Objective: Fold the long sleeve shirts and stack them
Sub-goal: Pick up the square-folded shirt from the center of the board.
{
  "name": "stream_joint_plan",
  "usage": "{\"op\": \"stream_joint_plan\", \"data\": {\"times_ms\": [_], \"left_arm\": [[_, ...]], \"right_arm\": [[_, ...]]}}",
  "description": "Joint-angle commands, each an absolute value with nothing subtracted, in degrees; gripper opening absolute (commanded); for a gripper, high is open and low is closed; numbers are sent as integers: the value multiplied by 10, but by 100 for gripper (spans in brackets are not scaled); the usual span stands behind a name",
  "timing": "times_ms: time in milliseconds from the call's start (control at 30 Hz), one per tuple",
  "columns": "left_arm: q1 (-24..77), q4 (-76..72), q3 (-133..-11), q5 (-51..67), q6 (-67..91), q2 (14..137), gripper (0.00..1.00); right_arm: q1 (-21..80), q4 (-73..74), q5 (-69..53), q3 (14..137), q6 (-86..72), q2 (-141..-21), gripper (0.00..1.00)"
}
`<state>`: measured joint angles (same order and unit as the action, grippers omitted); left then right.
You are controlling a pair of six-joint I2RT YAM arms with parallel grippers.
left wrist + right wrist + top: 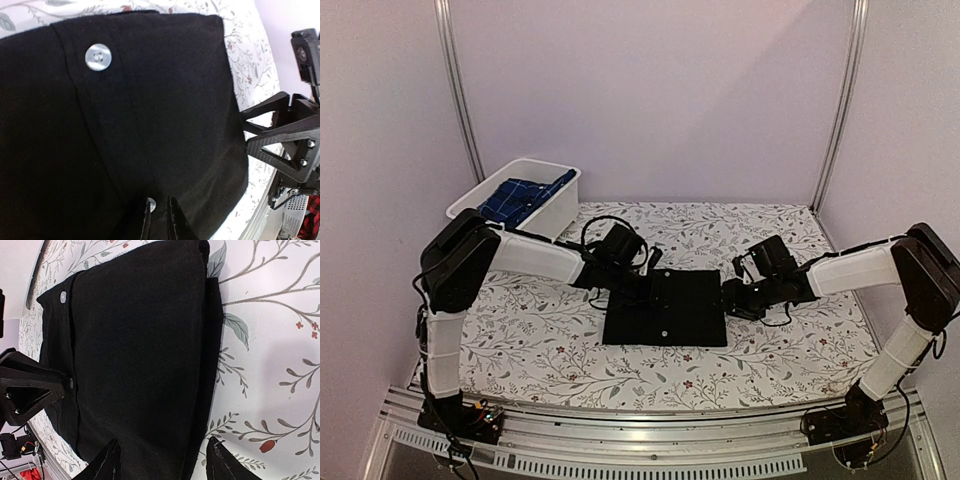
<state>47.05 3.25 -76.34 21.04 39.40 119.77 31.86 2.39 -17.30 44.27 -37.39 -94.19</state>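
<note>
The black long sleeve shirt [667, 308] lies folded into a flat rectangle in the middle of the table, its button placket [98, 56] facing up. My left gripper [648, 285] is near its middle, jaws nearly together and pinching black cloth [160, 202] beside a small pale button. My right gripper [728, 298] is at the shirt's right edge and stands open [163, 441], one finger over the black cloth [140, 340] and the other over the tablecloth. The blue plaid shirt [525, 195] lies bunched in the white tub.
The white plastic tub [560, 205] stands at the back left, touching the floral tablecloth [790, 350]. Walls and metal posts close in the back and sides. Each wrist view shows the other gripper across the shirt: the right one [280, 135], the left one [27, 390].
</note>
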Motion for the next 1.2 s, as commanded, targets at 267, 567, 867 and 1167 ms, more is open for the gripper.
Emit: {"op": "stream_joint_plan", "data": {"times_ms": [267, 567, 867, 1167], "left_arm": [[481, 43, -781, 215, 398, 1258, 12], [482, 40, -779, 217, 398, 1254, 11], [472, 51, -769, 206, 395, 1201, 12], [436, 86, -718, 176, 376, 1131, 12]], "right_arm": [[332, 40, -131, 453, -380, -1001, 50], [356, 69, -102, 483, -402, -1053, 25], [357, 90, -66, 491, -390, -999, 0], [344, 186, -51, 562, -335, -920, 0]]}}
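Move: The square-folded shirt's middle lies about 13 cm to the right hand's left, almost level with it fore and aft, and 3 cm lower; its right edge runs practically beneath the open fingers, some 1 cm to their left. For the left hand the shirt's middle is only about 3 cm to its right, 1 cm back and 3 cm below. The white bin stands roughly 30 cm left of the left hand and 24 cm farther out. Down, left and slightly forward, the right hand slips about 3 cm in over the shirt's right side while its half-open fingers shut, pinching that edge, then it draws back right and rises some 3 cm with the cloth. The left hand, fingers still nearly shut, sinks 2 cm and holds low at the shirt's middle, then lifts nearly 4 cm and backs off left. ##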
